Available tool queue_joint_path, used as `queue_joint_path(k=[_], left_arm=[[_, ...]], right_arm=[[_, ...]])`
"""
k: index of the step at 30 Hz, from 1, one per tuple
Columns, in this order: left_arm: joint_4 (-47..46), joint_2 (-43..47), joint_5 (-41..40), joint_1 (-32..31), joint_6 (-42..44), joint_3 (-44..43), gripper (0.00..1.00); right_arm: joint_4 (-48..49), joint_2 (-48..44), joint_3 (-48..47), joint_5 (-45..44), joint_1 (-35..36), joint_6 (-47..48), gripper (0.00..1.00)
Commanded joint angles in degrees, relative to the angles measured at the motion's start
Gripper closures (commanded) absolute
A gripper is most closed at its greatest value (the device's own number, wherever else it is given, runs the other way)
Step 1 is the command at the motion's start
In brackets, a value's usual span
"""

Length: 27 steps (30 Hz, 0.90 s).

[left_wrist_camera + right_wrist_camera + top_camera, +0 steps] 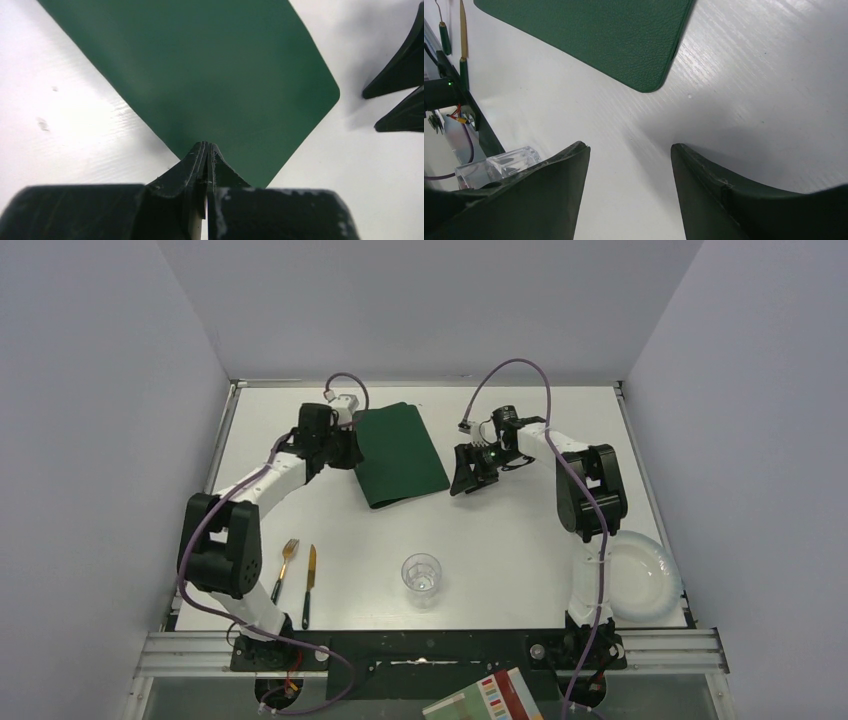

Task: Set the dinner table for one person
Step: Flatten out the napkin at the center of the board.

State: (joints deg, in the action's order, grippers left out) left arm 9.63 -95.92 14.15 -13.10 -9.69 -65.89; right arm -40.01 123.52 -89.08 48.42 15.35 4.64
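Note:
The dinner table (520,540) is a wide white top with a metal rim. A dark green placemat (400,453) lies slanted at its back middle. My left gripper (352,450) is at the mat's left side. In the left wrist view its tips (206,146) are shut and sit over the placemat (200,65) close to a corner. I cannot see whether any mat is pinched. My right gripper (463,478) hovers just right of the mat's near right corner. It is open (629,146) with only bare table between its fingers.
A fork (285,565) and a knife (309,585) lie side by side at the front left. A clear glass (421,578) stands at the front middle. A white plate (645,575) sits at the front right edge. A book (485,700) lies below the table.

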Motion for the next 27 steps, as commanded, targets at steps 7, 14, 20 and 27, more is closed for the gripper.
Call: queue_joint_path(k=[7,14,20,27], left_arm=[[-6.8,-3.6,-1.6,-3.7,2.2,3.7,1.0],[-7.7,-5.7,-2.5,-3.7,3.1,6.8,1.0],[-7.9,-5.3,-3.2,-3.7,4.0,9.9,1.0],[-8.2,-5.2,-3.4,-3.6,4.6,12.4,1.0]], right_arm=[[-0.3,1.7,2.5,-8.9,-0.5,1.7,0.36],[-0.2,1.7,2.9,-8.8,-0.6,1.7,0.36],[0.2,2.0,3.0,-9.1,-0.6,1.2,0.36],[-0.7,3.9,1.6,-7.5,-0.5,0.6,0.35]])
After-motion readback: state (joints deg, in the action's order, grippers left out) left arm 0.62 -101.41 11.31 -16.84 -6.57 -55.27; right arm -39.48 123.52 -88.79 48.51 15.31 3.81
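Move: Just below and to the right of the left hand lies the green napkin, its middle about 7 cm ahead, 11 cm right and 11 cm below; its left edge runs close beneath the shut fingers. The glass stands some 28 cm back and 16 cm right of that hand, the knife 28 cm back and 8 cm left. From the idle right hand, the napkin's middle is roughly 11 cm ahead, 15 cm left and 4 cm down. Sinking about 9 cm with fingers kept shut, the left hand comes down on the napkin's left edge near its closest corner, drawing back some 3 cm on the way. It first swings about 2 cm right, then eases half of that back left, slowing as the fingertips come to press on the cloth; the wrist tips only slightly. ##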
